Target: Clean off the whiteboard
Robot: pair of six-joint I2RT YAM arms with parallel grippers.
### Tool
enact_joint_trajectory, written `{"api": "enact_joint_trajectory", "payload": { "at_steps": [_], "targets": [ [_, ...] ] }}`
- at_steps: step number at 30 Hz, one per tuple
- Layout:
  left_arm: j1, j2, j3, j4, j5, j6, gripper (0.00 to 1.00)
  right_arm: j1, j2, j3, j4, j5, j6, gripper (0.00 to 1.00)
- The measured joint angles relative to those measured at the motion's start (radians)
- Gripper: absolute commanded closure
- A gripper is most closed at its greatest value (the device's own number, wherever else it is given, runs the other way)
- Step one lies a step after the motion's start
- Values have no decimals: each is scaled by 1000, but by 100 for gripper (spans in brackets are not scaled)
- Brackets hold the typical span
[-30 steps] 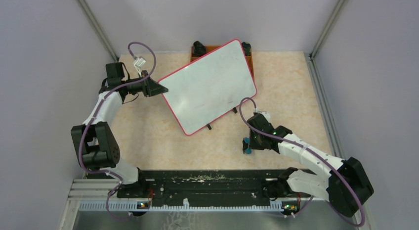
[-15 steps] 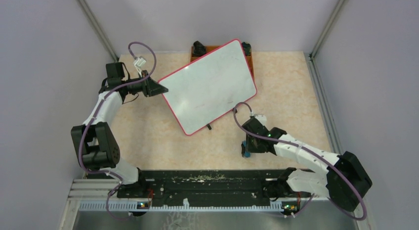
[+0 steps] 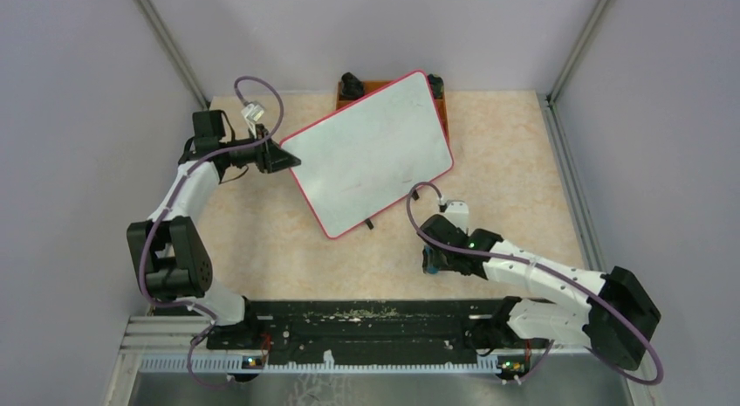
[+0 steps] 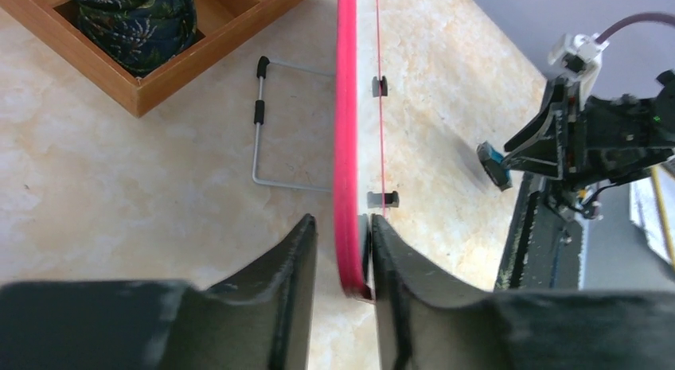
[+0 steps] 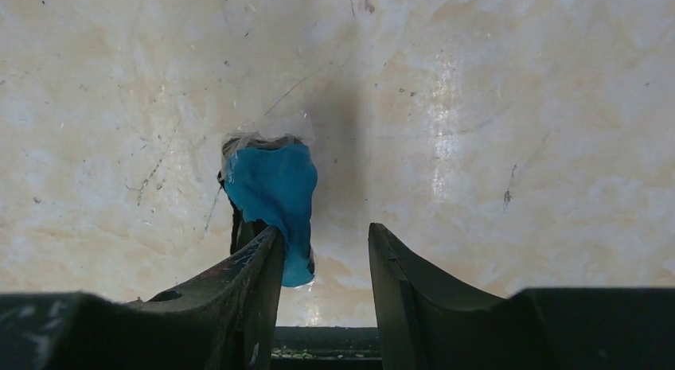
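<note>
The whiteboard [image 3: 371, 153], white with a thin red rim, lies tilted across the middle of the table; only faint red traces show on it. My left gripper [image 3: 286, 157] is at its left corner. In the left wrist view the red rim [image 4: 347, 107] runs between the fingers of that gripper [image 4: 341, 220], against the right finger, with a gap to the left one. My right gripper [image 3: 429, 266] is low over the table below the board, open. A blue eraser [image 5: 271, 187] stands on the table against the left finger [image 5: 255, 274] of that gripper [image 5: 325, 229].
A brown wooden tray [image 3: 442, 109] lies behind the board's far corner, with a dark cloth [image 4: 131, 20] in one compartment. A wire stand [image 4: 259, 139] and small black feet [image 4: 382, 199] sit under the board. A black rail [image 3: 366, 323] runs along the near edge.
My right gripper has opened and shifted slightly left, leaving the blue eraser on the table. My left gripper's jaws have parted at the board's rim. The board has not moved.
</note>
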Motion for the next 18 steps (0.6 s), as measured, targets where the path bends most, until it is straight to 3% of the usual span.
{"api": "enact_joint_trajectory", "payload": {
  "at_steps": [3,6,9,10,12,18],
  "targets": [
    [-10,0,0,-10,-26,18,46,19,34,32,-23,35,8,56],
    [-14,-2,0,-22,-58,29,26,20,37,32,-30,56,9,56],
    [-14,-11,0,-31,-89,35,22,20,56,32,-34,61,7,56],
    [-13,-16,0,-34,-95,37,12,20,64,32,-34,61,6,56],
    [-14,-31,0,-39,-107,43,1,20,81,32,-33,60,0,56],
    [-13,-73,0,-52,-128,51,0,20,88,32,-29,59,-10,56]
  ]
}}
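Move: My left hand is at the whiteboard's raised upper-left corner, which sits between the fingertips; the board's middle is about 17 cm to the right, 3 cm farther out and 9 cm lower. The wooden box stands some 15 cm ahead of this hand, 22 cm right and 17 cm lower. At my right hand the blue eraser clings to the left finger, its middle about 2 cm left, 1 cm ahead and 2 cm below. I spread my left fingers from a loosened hold to wide open around the whiteboard's corner, letting the hand dip about 1 cm, then rise some 1.5 cm and drift slightly left, with a small wrist roll. My right hand, still half open with the eraser on its left finger, rises a touch, then eases under 1 cm right and down, left side rolling down about 5 degrees. ##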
